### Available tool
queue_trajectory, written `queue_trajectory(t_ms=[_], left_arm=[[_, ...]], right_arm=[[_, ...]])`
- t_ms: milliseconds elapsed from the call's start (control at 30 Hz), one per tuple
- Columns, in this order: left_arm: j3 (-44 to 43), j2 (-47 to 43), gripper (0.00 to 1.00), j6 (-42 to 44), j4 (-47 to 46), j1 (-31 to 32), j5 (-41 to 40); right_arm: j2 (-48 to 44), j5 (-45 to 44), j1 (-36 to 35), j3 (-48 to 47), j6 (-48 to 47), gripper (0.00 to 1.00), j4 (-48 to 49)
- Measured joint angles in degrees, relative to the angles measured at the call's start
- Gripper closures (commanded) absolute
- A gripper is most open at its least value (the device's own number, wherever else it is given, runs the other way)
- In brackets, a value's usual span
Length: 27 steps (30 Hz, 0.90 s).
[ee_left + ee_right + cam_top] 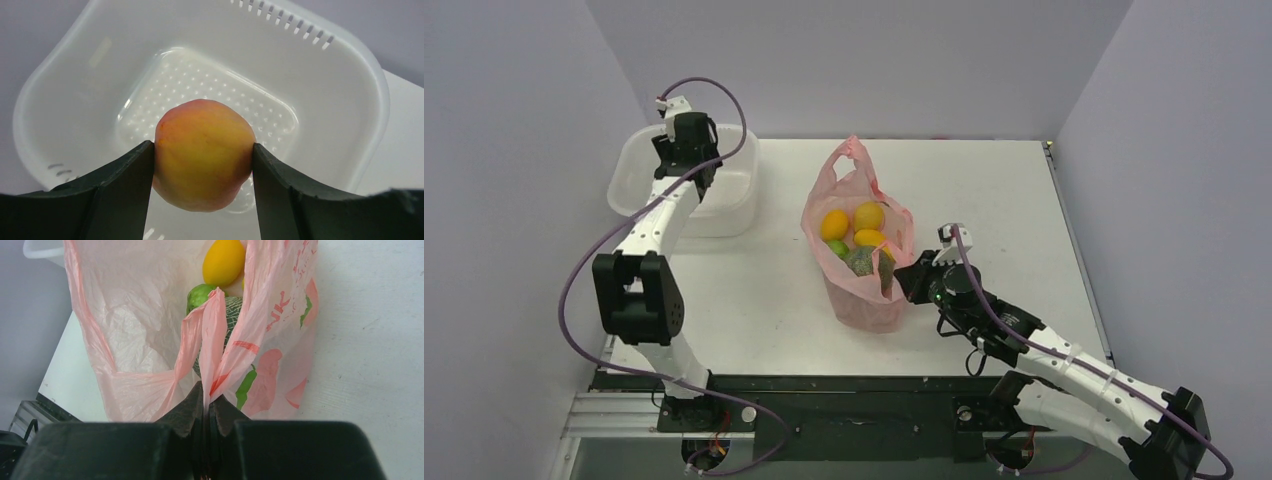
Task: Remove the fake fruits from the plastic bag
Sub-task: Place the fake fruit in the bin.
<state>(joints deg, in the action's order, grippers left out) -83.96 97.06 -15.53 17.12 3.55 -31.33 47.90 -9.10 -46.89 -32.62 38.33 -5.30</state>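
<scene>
The pink plastic bag (864, 300) stands open at mid-table. Inside lie fake fruits: an orange one (834, 224), two yellow ones (869, 214), a lime-green one (837, 248) and a dark green round one (861, 261). My right gripper (906, 275) is at the bag's right side. In the right wrist view it (207, 392) is shut on a pinched fold of the bag's rim (212, 340). My left gripper (202, 144) is shut on an orange-yellow peach-like fruit (200, 170), held over the white basin (370, 85).
The white perforated basin (724, 215) sits at the table's back left, under the left wrist (686, 140). Purple-grey walls close in on the left, back and right. The table's near edge meets a black rail by the arm bases.
</scene>
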Motion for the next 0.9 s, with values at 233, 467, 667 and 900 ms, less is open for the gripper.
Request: queue_trajectory(t_ms=[233,467,667,900], left_arm=[[-14.6,15.6,1.00,-0.6,4.1,-3.3,4.3],[-23.1,27.1,1.00,-0.8,7.6,-5.9,9.8],[-23.3,30.9,0.90,-1.6,9.7,-6.8,13.2],[-22.2,31.3,0.51,-2.1,9.5,-7.1,15.6]], right_arm=[[2.1,2.1,0.1,-2.4,-0.4,1.00,-1.0],[4.4,4.5,0.7,-5.0,-0.6,1.00,-1.9],[6.7,7.1,1.2,-6.6,-1.0,1.00,-2.5],[6.7,9.7,1.8,-6.6,-1.7,1.00,-2.5]])
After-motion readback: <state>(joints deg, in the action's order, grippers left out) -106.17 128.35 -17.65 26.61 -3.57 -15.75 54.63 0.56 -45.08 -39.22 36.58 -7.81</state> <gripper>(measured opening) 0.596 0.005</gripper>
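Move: I hold the peach in my left hand just above the white bin; the bin's middle is about 8 cm ahead, 6 cm to the left and some 17 cm below. Back from this hand, the open pink bag stands roughly 18 cm nearer me and 33 cm to the right, some 14 cm lower, with a yellow mango 5 cm farther out and 5 cm left of the bag's middle. From my right hand the bin lies about 35 cm ahead and 50 cm left. I lower my left hand about 15 cm into the bin, keeping the peach pinched: first I reach some 8 cm forward while starting to sink, then go almost straight down, tipping the fingers about 20 degrees further downward and slowing near the floor. My right hand keeps its pinch on the bag's rim and draws it 2 to 3 cm left, turning slightly counter-clockwise. ##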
